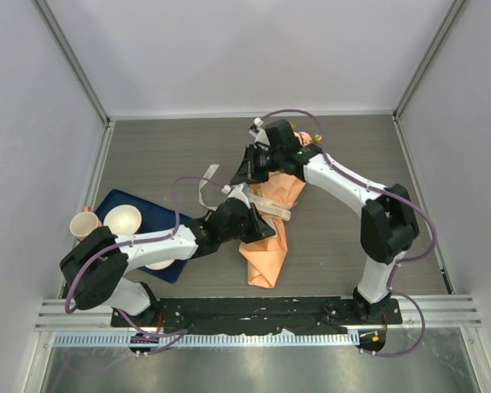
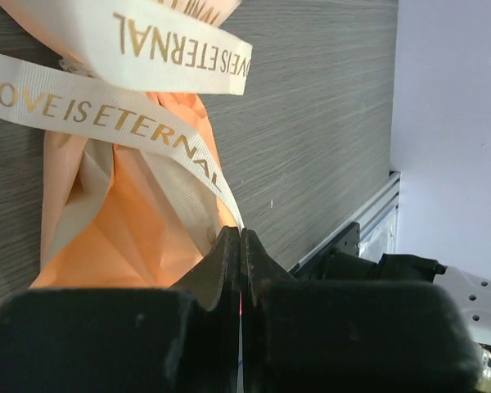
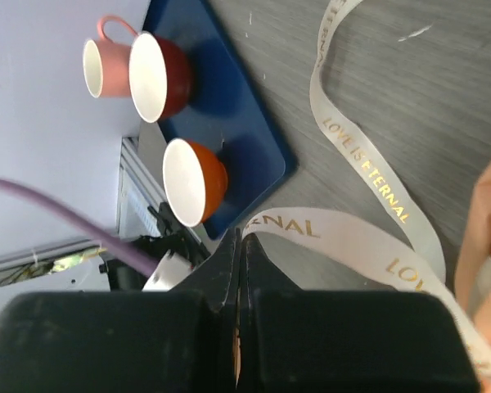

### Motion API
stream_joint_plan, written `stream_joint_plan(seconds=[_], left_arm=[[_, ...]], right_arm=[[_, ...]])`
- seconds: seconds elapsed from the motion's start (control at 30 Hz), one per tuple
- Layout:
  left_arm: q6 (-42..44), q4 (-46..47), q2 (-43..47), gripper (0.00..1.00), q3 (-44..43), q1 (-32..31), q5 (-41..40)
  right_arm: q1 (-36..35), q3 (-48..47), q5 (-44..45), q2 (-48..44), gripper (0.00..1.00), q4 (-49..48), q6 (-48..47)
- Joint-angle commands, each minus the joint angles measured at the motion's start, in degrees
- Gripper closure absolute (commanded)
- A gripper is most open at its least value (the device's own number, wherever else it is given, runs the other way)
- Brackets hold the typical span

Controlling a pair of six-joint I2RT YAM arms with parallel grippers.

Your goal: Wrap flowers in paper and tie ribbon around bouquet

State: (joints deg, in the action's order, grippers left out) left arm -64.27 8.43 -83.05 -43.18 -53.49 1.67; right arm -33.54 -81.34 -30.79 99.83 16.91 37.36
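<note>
The bouquet lies mid-table: a cone of orange paper (image 1: pixel 266 254) whose flowers (image 1: pixel 311 137) barely peek out beside the right arm. The cream ribbon (image 1: pixel 272 210), printed "LOVE IS ETERNAL", crosses the cone and trails off toward the left. My left gripper (image 1: pixel 258 228) sits at the cone's left side. In the left wrist view its jaws (image 2: pixel 241 233) are shut on the ribbon (image 2: pixel 106 119), just above the paper (image 2: pixel 139 229). My right gripper (image 1: pixel 247 173) hovers over the upper part of the bouquet. Its jaws (image 3: pixel 244 236) are shut on a loop of the ribbon (image 3: pixel 368 168).
A dark blue tray (image 1: pixel 147 205) at the left holds two bowls (image 1: pixel 123 219), with a cup (image 1: pixel 84 223) at its edge. The right wrist view shows the tray (image 3: pixel 237 106), a red bowl (image 3: pixel 159 74), an orange bowl (image 3: pixel 192 180) and a pink cup (image 3: pixel 98 61).
</note>
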Motion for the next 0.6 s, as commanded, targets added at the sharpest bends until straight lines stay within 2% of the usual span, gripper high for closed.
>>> stream_joint_plan(seconds=[0.0,0.03,0.13,0.17,0.23,0.27,0.37,0.43,0.5,0.57], left_arm=[[0.4,9.8,2.5,1.00,1.9,-1.3,-7.8],[0.5,9.8,2.7,1.00,2.2,-1.7,-8.5],[-0.2,11.2,2.6,1.00,4.1,-2.1,-9.3],[-0.9,12.0,2.6,1.00,4.8,-2.1,-9.3],[-0.8,12.2,2.6,1.00,4.9,-2.1,-9.0],[-0.3,10.7,3.0,1.00,4.6,-2.1,-9.0],[0.2,9.5,3.4,1.00,3.9,-2.1,-9.3],[0.5,9.1,3.3,1.00,3.5,-2.1,-9.3],[0.2,8.0,2.3,1.00,2.4,-2.1,-9.1],[0.0,6.6,1.5,1.00,1.3,-2.1,-7.3]], right_arm=[[-3.1,-11.9,-8.9,6.0,1.00,12.1,-5.2],[-3.8,-14.0,-8.6,9.2,1.00,17.4,-6.2],[-4.3,-20.9,-4.7,13.0,0.95,25.2,-9.6],[-3.4,-23.1,-4.4,13.8,0.86,27.0,-10.4],[-1.8,-21.2,-1.1,11.7,0.68,25.8,-9.2],[0.2,-18.2,1.0,8.0,0.54,25.1,-8.3],[4.0,-8.6,6.1,-0.8,0.42,21.2,-3.9],[8.5,-2.4,7.8,-6.3,0.40,17.7,-1.6],[12.6,7.7,10.2,-14.6,0.33,14.8,2.0],[14.6,17.6,13.7,-19.5,0.31,10.6,5.1]])
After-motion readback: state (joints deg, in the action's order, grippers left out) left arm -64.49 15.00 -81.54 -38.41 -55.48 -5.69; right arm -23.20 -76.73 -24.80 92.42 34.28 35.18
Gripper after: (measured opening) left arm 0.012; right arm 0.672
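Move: The right hand holds a ribbon end to the left of the bouquet; the bouquet's tied waist lies about 10 cm to its right, 8 cm back and 16 cm lower. The loose ribbon tail is some 9 cm to its left, 1 cm back and 19 cm below; the flowers are about 13 cm ahead, 18 cm right and 13 cm lower. From the left hand, the waist lies roughly 7 cm ahead, 2 cm left and 8 cm lower. The right hand pulls left and down about 3 cm, opens, releasing the ribbon, then sweeps right some 14 cm. ##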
